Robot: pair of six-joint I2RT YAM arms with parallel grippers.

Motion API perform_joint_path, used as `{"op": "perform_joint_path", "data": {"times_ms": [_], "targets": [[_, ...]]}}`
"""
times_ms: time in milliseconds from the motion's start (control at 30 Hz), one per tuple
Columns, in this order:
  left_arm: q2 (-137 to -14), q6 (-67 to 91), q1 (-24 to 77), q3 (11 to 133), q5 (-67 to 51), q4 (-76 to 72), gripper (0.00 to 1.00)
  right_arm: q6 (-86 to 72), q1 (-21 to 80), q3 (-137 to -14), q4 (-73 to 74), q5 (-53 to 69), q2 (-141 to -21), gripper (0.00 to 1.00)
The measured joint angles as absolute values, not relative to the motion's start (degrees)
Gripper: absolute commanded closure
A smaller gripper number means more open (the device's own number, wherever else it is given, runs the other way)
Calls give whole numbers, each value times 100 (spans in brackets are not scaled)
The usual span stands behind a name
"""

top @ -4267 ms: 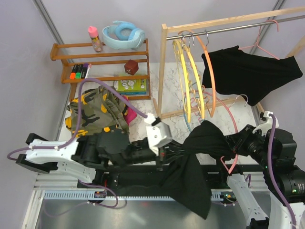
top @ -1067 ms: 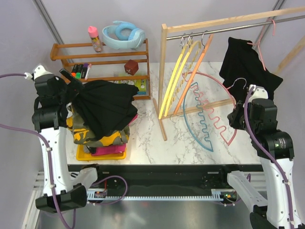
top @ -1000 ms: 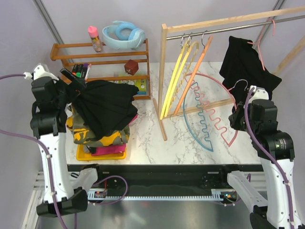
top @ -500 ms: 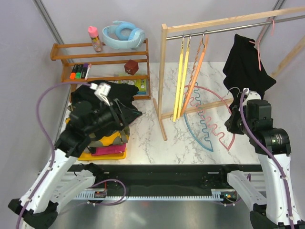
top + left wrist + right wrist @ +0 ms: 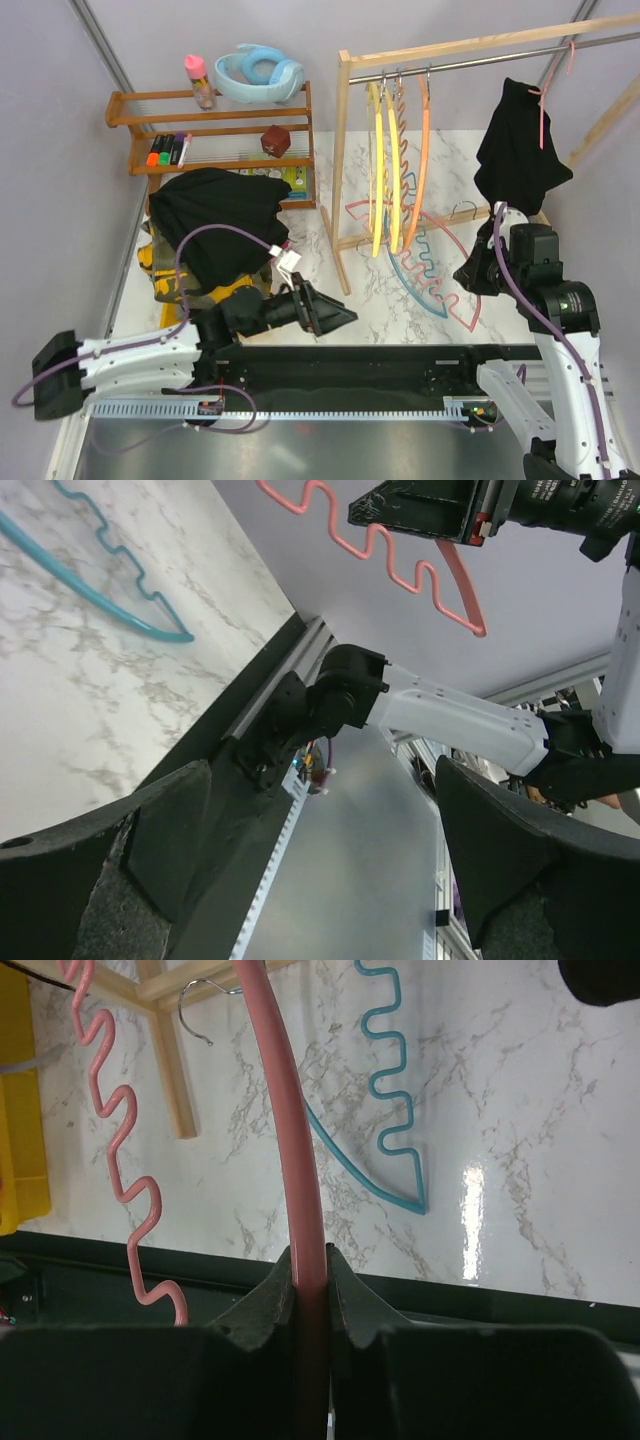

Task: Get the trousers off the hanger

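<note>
A pair of black trousers (image 5: 215, 215) lies on top of the pile of trousers at the left, with camouflage cloth (image 5: 228, 290) showing under it. A second black garment (image 5: 520, 140) hangs from a thin pink hanger on the rail (image 5: 470, 62). My left gripper (image 5: 345, 318) (image 5: 320, 860) is well above the table's near edge, open and empty, pointing right. My right gripper (image 5: 468, 278) (image 5: 310, 1270) is shut on the bare pink hanger (image 5: 285, 1110) (image 5: 458, 308) (image 5: 400, 565), held over the marble top with no cloth on it.
Yellow (image 5: 378, 160) and orange (image 5: 422, 140) hangers hang on the rail. A blue wavy hanger (image 5: 410, 275) (image 5: 390, 1110) lies on the marble. The wooden rack post (image 5: 340, 170) stands mid-table. A wooden shelf (image 5: 215, 125) with small items stands at the back left.
My left arm swung from the pile down to the table's near edge, leaving the black trousers on the pile. The right gripper lowered the pink hanger slightly. The rail hangers are swinging.
</note>
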State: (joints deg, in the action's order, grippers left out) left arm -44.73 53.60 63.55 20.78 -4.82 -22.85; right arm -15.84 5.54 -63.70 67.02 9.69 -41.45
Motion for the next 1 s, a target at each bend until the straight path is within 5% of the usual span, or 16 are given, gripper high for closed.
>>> {"op": "perform_joint_path", "data": {"times_ms": [200,567,667,833,933,1000], "targets": [[-6567,5581,7533,2729,1256,-3992,2,-1841,554,-6147,6667,1288,-3745,100],[-8739,6274,7673,4342,2421,-5172,11,-1977,554,-6139,6663,1369,-3489,100],[-8986,6396,7649,4545,2477,-5301,22,-1999,554,-6139,6667,1413,-3452,100],[-9448,6742,7513,4751,2416,-5647,59,-2049,554,-6139,6707,1479,-3304,98],[-9706,6923,7424,4753,2287,-5970,89,-2108,554,-6139,6779,1466,-3201,88],[-9880,7183,7380,4762,2211,-6460,98,-2104,548,-6136,6908,1396,-3148,80]]}}
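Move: The wavy bar of the pink hanger held by the right hand lies about 18 cm to the left hand's right, 8 cm ahead and 3 cm above. The yellow hangers on the rail are roughly 10 cm right, 23 cm ahead and 8 cm higher; the blue hanger on the table lies some 21 cm right, 15 cm ahead and 20 cm below. From the right hand, the wavy bar is about 7 cm left and 1 cm ahead, nearly level. Left hand swings about 17 cm right, also forward, to pinch the wavy bar; right hand keeps its hold. ##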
